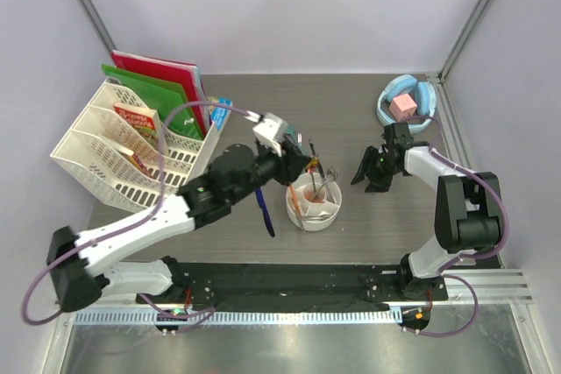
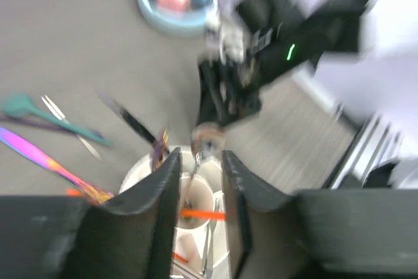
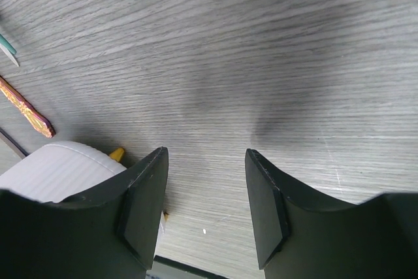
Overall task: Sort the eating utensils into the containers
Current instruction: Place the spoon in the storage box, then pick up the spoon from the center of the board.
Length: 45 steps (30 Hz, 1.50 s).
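Note:
The white round container [image 1: 327,219] stands mid-table with orange and silver utensils upright in its compartments. My left gripper [image 1: 308,164] hovers right over it. In the left wrist view this gripper [image 2: 199,155] has its jaws a little apart, and a silver utensil [image 2: 206,138] leans in the container [image 2: 138,169] between them, touching neither. An orange piece [image 2: 204,214] lies across inside. A dark blue knife [image 1: 264,209] lies left of the container. Teal [image 2: 26,106], silver [image 2: 65,122] and iridescent [image 2: 39,155] utensils lie on the table beyond. My right gripper [image 1: 372,172] stands open and empty to the right, just above the tabletop [image 3: 206,155].
A white lattice file rack [image 1: 123,148] with books and a green folder [image 1: 162,89] fills the back left. Light blue headphones with a pink cube [image 1: 402,107] between the ear cups sit at the back right. The container's wall [image 3: 59,168] is close to the right gripper's left finger.

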### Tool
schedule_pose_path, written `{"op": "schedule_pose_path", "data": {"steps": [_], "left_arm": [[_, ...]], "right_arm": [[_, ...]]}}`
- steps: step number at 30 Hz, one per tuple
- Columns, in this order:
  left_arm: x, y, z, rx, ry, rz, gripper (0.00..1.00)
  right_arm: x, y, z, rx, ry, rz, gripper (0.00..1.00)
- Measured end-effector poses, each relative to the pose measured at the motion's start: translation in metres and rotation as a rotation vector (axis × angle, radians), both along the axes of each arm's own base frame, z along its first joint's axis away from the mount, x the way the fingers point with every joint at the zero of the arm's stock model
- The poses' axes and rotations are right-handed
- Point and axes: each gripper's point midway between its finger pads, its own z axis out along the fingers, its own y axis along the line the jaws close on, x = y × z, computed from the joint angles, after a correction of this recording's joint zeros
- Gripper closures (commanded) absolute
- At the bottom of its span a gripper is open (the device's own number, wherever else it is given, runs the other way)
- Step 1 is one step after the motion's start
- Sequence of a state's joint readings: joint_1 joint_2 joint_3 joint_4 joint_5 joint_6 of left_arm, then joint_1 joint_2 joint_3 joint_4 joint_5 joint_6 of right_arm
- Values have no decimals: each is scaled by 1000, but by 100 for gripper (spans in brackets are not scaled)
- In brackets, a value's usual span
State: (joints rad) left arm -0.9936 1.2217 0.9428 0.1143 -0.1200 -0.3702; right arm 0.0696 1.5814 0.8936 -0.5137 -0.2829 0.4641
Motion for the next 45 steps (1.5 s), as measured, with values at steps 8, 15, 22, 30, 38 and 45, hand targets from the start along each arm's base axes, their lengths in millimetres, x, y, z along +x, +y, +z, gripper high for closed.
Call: {"op": "schedule_pose_path", "data": {"steps": [8,15,22,30,38,45], "left_arm": [[31,75,132,-77,-188,313,41],[155,83,46,172,-48,497,43],[225,75,-90,352,229,534,44],[281,66,-126,362,340,570,43],[288,75,-179,401,460,576,44],[278,81,-206,433,537,583,44]], "right_arm": [[-4,2,0,17,34,-47,44],[0,4,4,35,47,-80,44],[8,5,3,37,55,-87,44],[9,6,-5,36,89,-86,43],[13,8,-9,43,105,-81,44],[13,9,-9,53,111,-75,44]]}}
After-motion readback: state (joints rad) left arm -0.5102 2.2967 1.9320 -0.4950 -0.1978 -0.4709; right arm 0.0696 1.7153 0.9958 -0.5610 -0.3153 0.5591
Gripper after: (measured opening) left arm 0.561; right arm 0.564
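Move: The purple spoon's bowl lies about 32 cm ahead of the left hand, 9 cm to its left and some 27 cm lower, on the table. The green spoon's head sits about 5 cm to the right of that bowl and 2 cm nearer; the rainbow knife's middle is roughly 10 cm back from the bowl and 3 cm right. The storage box stands almost under the left hand, 3 cm to its right. From the idle right hand, the bowl is about 23 cm ahead, 25 cm left, 4 cm below. The purple spoon draws the empty left hand away from the storage box: it first climbs about 13 cm and swings some 8 cm left, then arcs forward and dives, ending roughly 28 cm farther out and 20 cm lower, open above and just short of the bowl. The wrist turns counter-clockwise and tips down until the fingers point forward and steeply down, while they spread to about twice their gap. ##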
